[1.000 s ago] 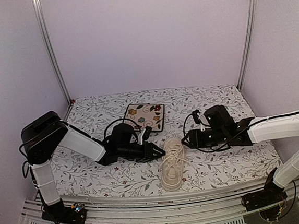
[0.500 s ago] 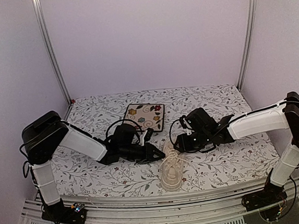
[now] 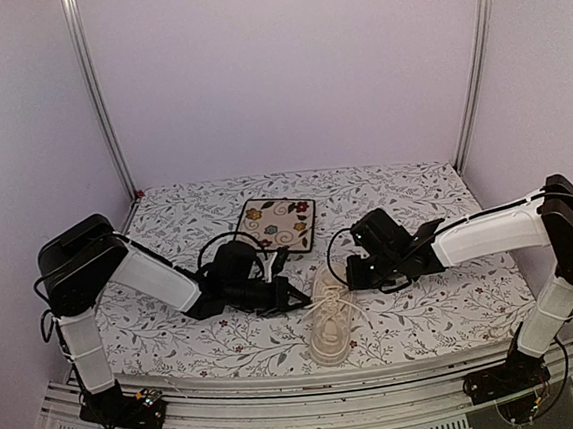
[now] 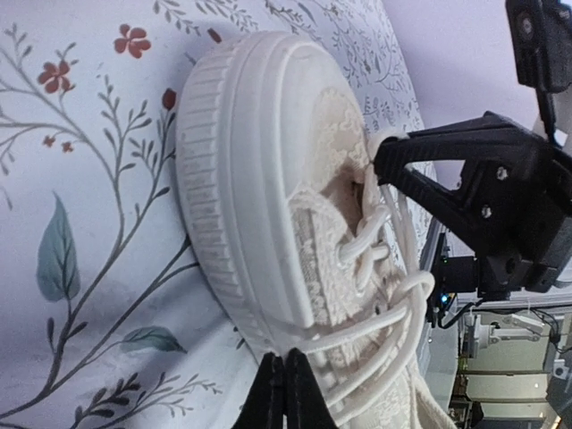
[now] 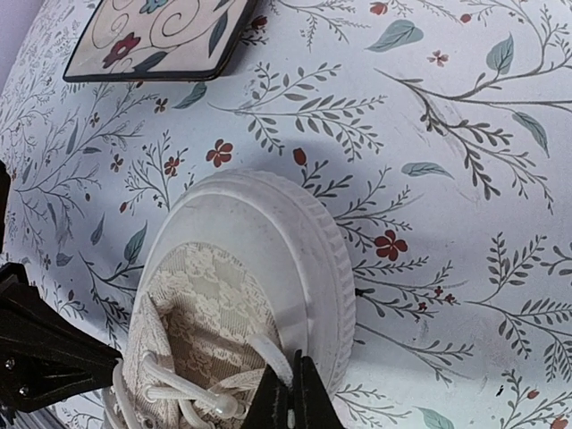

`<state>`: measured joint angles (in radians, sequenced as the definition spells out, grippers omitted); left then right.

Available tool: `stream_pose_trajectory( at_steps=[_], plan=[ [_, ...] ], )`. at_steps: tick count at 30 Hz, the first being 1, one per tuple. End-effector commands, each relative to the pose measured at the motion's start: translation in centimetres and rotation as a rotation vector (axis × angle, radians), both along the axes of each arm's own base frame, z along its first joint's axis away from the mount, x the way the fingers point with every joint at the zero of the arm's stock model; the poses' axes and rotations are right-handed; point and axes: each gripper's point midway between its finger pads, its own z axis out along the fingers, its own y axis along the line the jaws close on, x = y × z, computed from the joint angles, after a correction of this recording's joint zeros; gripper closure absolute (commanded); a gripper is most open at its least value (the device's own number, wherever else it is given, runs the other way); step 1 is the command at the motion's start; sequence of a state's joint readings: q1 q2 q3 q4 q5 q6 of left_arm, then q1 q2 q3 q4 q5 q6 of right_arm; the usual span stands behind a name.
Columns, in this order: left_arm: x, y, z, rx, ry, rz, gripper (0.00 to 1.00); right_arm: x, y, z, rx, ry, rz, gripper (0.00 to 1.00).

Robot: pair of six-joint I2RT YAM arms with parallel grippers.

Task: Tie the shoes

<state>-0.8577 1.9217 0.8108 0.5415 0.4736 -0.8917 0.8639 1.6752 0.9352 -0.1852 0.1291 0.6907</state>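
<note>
A single cream shoe (image 3: 333, 316) with a lace-patterned upper lies mid-table on the floral cloth, toe pointing away from the arms. On its left, my left gripper (image 3: 300, 299) has its fingers pressed together at the shoe's side, pinching a cream lace (image 4: 375, 326) that runs out from the fingertips (image 4: 286, 371). My right gripper (image 3: 353, 275) sits at the shoe's right near the toe. It is shut on another lace strand (image 5: 268, 353) beside the white toe cap (image 5: 268, 241). The right gripper's black fingers (image 4: 402, 161) also show in the left wrist view, above the tongue.
A square floral plate (image 3: 278, 222) with a dark rim lies behind the shoe, also in the right wrist view as the plate (image 5: 156, 36) at top left. Black cables loop over both wrists. The table's front rail (image 3: 301, 379) runs just below the shoe's heel.
Both grippers have closed from open. The right arm lowered its gripper at the shoe's toe side; the left gripper stayed at the shoe's left and drew back slightly.
</note>
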Motion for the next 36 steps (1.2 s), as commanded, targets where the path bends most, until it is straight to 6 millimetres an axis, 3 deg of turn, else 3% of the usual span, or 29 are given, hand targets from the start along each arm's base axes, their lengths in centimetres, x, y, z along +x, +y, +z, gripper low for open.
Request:
stream_pose_trajectory(
  at_steps=[1,16,26,36],
  plan=[
    [-0.2,1.3,0.1,0.026,-0.019,0.055,1.00,-0.3,-1.8,-0.5,-0.024,0.014,-0.074,0.98],
    [0.2,5.0,-1.5,0.093,0.017,0.201,1.00,-0.2,-5.3,-1.9,-0.033,0.028,-0.172,0.98],
    [0.3,5.1,-0.9,0.086,0.003,0.203,1.00,0.0,-5.8,-1.8,-0.020,0.019,-0.180,0.98],
    [0.4,6.6,-1.9,0.130,0.019,0.254,1.00,-0.2,-7.1,-2.6,-0.028,0.029,-0.203,0.98]
  ],
)
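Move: The lace knot sits about 5 cm right of the left fingers and 1 cm farther out; from the right fingers it lies some 4 cm left and 2 cm back, all near one height. The shoe's middle is roughly 4 cm right and 4 cm back of the left hand. A flowered mat lies about 22 cm ahead and 7 cm left of the left hand, some 5 cm lower. Both shut grippers keep their laces and pull them outward from the knot, about 5 cm each, sinking slightly. ##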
